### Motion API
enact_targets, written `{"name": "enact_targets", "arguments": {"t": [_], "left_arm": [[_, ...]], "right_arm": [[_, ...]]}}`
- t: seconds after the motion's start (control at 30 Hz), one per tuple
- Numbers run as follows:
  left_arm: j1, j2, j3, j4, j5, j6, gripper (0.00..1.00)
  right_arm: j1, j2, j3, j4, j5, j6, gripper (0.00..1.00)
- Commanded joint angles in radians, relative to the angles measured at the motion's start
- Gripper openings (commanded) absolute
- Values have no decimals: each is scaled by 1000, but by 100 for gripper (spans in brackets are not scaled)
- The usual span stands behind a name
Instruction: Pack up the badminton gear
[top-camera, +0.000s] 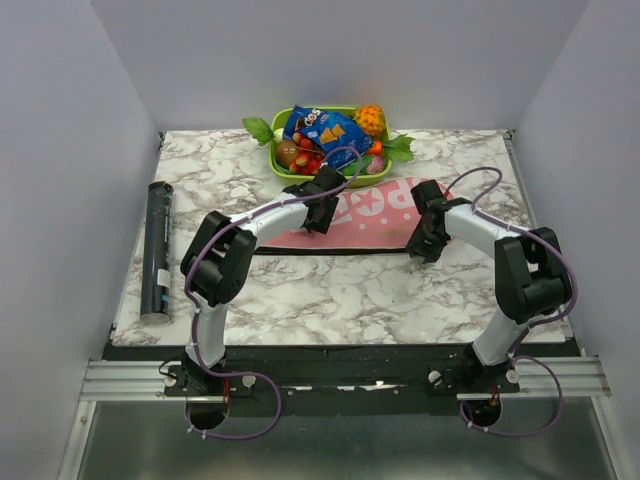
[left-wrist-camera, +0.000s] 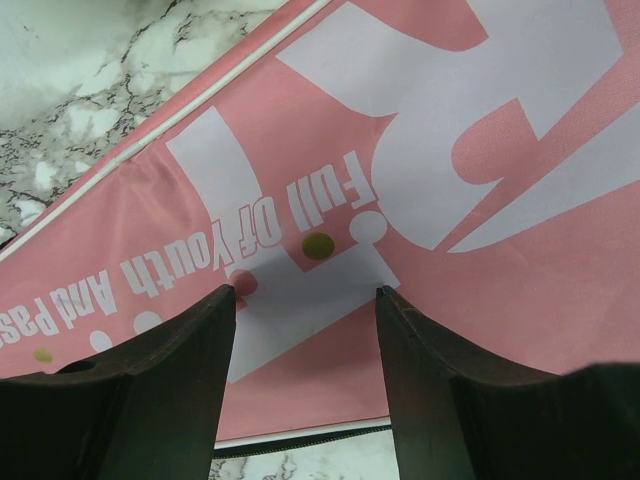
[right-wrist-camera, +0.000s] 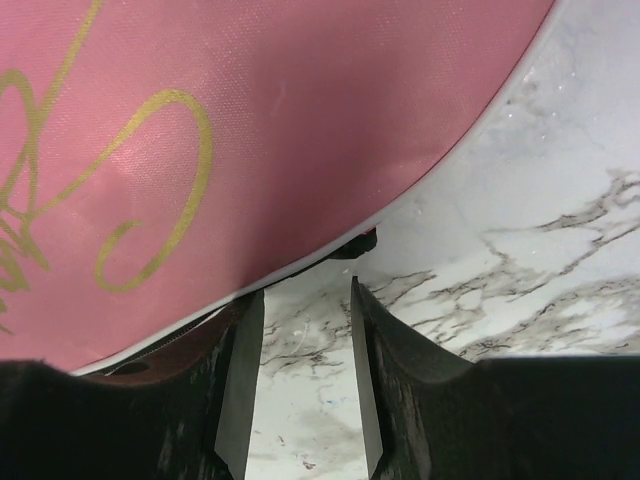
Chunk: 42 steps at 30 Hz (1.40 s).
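Note:
The pink racket-shaped bag (top-camera: 375, 215) lies flat mid-table, its white lettering facing up. My left gripper (top-camera: 318, 213) hovers over its left part. In the left wrist view that gripper (left-wrist-camera: 305, 292) is open above the lettered pink cloth (left-wrist-camera: 500, 250), with nothing between the fingers. My right gripper (top-camera: 425, 243) sits at the bag's right near edge. The right wrist view shows it (right-wrist-camera: 305, 290) open, with only marble between the fingers; the bag's rim (right-wrist-camera: 250, 150) and a small black zipper tab (right-wrist-camera: 357, 246) lie just past the tips. A long black tube (top-camera: 157, 246) lies far left.
A green tray (top-camera: 283, 166) of toy fruit with a blue snack packet (top-camera: 325, 128) stands at the back, just behind the bag. Grey walls close in the table on the left, right and back. Purple cables loop off both arms.

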Motion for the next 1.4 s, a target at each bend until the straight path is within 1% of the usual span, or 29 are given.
{"name": "enact_targets", "arguments": {"t": [0.0,0.2,0.37,0.53,0.73,0.8,0.93,1.07,1.2,1.23,1.3,1.33,1.37], "left_arm": [[-1,-2,-16,6,14,-8,65],[-1,-8,-22,5,8,-1,65],[-1,-11,-30,9,5,2,65],[-1,-10,-30,11,8,0,65],[0,3,-20,6,8,0,65],[0,3,-20,6,10,0,65],[0,6,-22,8,8,2,65],[0,9,-20,6,8,2,65],[0,9,-22,6,8,2,65],[0,10,-20,6,8,2,65],[0,10,-20,6,5,3,65],[0,12,-20,8,5,5,65],[0,18,-20,8,5,6,65]], "right_arm": [[8,44,63,-2,57,19,49],[-6,70,104,-37,111,31,50],[-41,73,97,-51,126,25,49],[-73,82,94,-42,112,13,45],[-73,102,109,-32,85,0,40],[-75,105,118,-34,73,-4,40],[-73,107,123,-20,60,-20,32],[-73,131,147,-32,57,-23,32],[-73,137,153,-32,54,-29,20],[-73,139,155,-32,54,-30,13],[-73,143,160,-32,47,-34,3],[-73,145,161,-32,42,-37,1],[-73,147,164,-31,30,-41,1]]}}
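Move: The black zip pull sits at the bag's near edge, about 2 cm to the right of the right fingertips, 1 cm ahead and 1 cm below. The pink bag's middle lies roughly 21 cm left of this hand and 8 cm farther out; the green basket is about 24 cm left and 28 cm ahead. From the left hand, poised over the bag, the pull is some 30 cm right, 8 cm back and 5 cm below. The right hand edges forward, shifts right about 2.5 cm, then creeps forward again, shutting its fingers beside the zip pull. ##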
